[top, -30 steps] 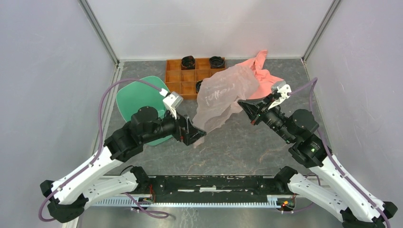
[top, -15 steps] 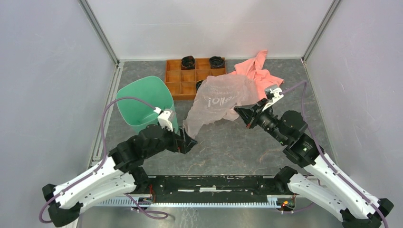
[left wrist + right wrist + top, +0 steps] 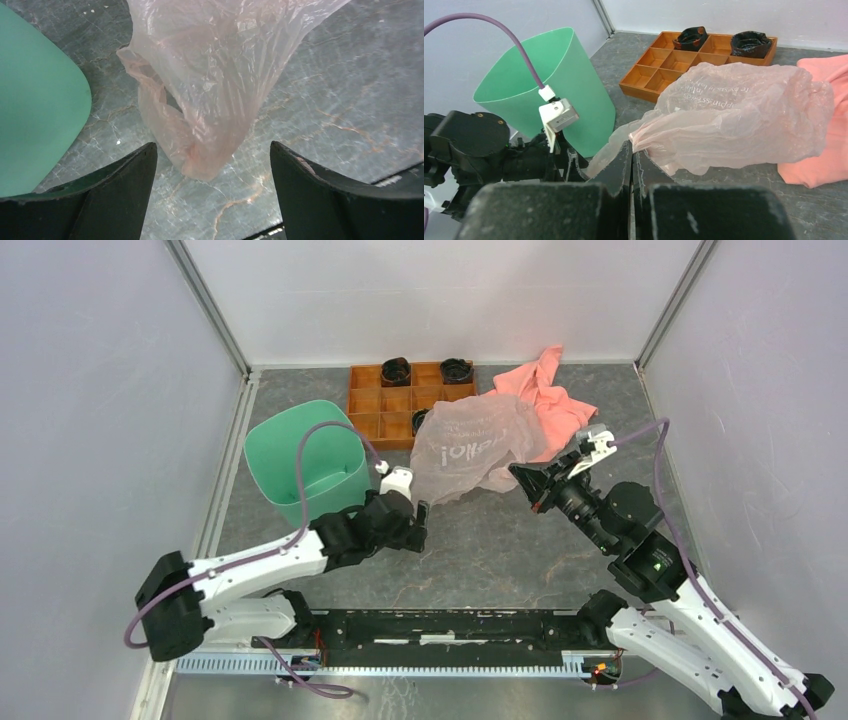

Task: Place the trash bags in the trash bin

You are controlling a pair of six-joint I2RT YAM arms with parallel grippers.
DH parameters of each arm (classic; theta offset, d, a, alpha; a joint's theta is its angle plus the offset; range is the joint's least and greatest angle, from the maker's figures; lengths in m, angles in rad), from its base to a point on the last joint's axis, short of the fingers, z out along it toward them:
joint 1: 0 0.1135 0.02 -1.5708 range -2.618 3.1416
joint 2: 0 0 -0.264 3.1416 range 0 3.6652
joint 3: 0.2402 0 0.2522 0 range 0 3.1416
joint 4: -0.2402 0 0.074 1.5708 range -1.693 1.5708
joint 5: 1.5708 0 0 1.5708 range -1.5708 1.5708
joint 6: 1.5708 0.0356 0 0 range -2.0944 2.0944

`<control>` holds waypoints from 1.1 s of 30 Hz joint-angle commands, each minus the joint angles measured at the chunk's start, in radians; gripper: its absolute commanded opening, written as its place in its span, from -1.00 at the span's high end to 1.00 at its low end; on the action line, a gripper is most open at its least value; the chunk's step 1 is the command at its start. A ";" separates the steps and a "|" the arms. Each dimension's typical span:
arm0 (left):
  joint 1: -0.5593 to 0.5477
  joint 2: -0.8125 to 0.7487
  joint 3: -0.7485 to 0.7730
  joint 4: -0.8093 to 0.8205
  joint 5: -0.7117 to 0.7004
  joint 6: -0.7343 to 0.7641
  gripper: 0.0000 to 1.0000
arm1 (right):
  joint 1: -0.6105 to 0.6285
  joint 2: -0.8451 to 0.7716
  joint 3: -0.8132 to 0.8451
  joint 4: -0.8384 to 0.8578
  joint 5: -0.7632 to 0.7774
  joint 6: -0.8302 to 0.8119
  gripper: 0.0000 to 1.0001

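Observation:
The trash bag point(image 3: 470, 445), a thin wrinkly pale pink film with white print, hangs over the table's middle. My right gripper point(image 3: 527, 483) is shut on one of its edges point(image 3: 644, 140). The bag's lower tip point(image 3: 205, 170) dangles just above the table, ahead of and between my left gripper's point(image 3: 212, 144) fingers point(image 3: 125, 185), which stand wide open with nothing in them. The mint-green trash bin point(image 3: 305, 465) stands upright at the left, just left of my left gripper point(image 3: 420, 525). In the left wrist view its wall point(image 3: 35, 110) fills the left edge.
An orange compartmented tray point(image 3: 400, 400) with black items sits at the back. A salmon-pink cloth towel point(image 3: 550, 400) lies at the back right, partly under the bag. White walls with metal posts enclose the table.
The bin has stayed upright. My left arm has moved down low, level with the bag's hanging end. The right gripper keeps hold of the bag.

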State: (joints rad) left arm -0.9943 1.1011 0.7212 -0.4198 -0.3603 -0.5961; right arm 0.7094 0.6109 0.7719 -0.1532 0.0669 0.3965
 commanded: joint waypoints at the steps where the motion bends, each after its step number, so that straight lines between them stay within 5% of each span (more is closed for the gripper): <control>1: -0.012 0.129 0.063 0.094 -0.126 0.036 -0.66 | 0.001 -0.006 0.055 0.001 0.026 -0.045 0.99; 5: -0.013 0.232 0.090 0.103 -0.142 0.048 -0.16 | 0.001 -0.014 0.063 -0.026 0.032 -0.080 0.99; 8: -0.012 0.195 0.128 0.052 -0.114 0.045 0.64 | 0.000 -0.011 0.065 -0.071 0.033 -0.135 0.99; 10: -0.012 0.114 0.176 0.026 -0.013 0.047 0.94 | 0.001 -0.001 0.068 -0.122 0.031 -0.211 0.99; 14: -0.012 -0.029 0.257 0.046 0.334 0.053 0.96 | 0.001 0.063 0.102 -0.196 -0.037 -0.376 0.99; 18: -0.012 -0.077 0.298 0.150 0.560 -0.065 0.96 | 0.015 0.203 0.103 -0.072 -0.409 -0.333 0.99; 20: -0.012 -0.091 0.289 0.226 0.583 -0.128 0.96 | 0.066 0.272 0.106 0.021 -0.513 -0.255 0.99; 24: -0.012 -0.105 0.251 0.345 0.549 -0.204 0.96 | 0.112 0.308 0.157 0.050 -0.470 -0.183 0.98; 33: -0.012 -0.182 0.140 0.507 0.438 -0.269 0.96 | 0.113 0.134 -0.021 0.265 -0.369 0.052 0.99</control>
State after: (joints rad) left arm -1.0039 0.9821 0.9142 -0.0639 0.1356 -0.7956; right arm 0.8219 0.8200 0.8173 -0.0616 -0.3210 0.3214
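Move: The loose lower end of the trash bag hangs just off the left hand's open fingers, about 3 cm ahead, 1 cm to the right and 4 cm below. The bin stands some 27 cm to that hand's left and 10 cm ahead, its middle about level with it. From the right hand, which holds the bag's other end, the loose end lies about 19 cm left, level fore-and-aft and 26 cm below; the salmon cloth lies 34 cm ahead, 12 cm right, 32 cm below. Down and forward some 4 cm, the left hand dips and pinches the bag's loose end, then sweeps up about 25 cm, right and back, rolling its fingers some 50 degrees from downward to point rightward at the right hand. The right hand keeps its pinch, sinks, swings left about 10 cm and back towards the left hand, turning 30 degrees counter-clockwise, then rises again. ##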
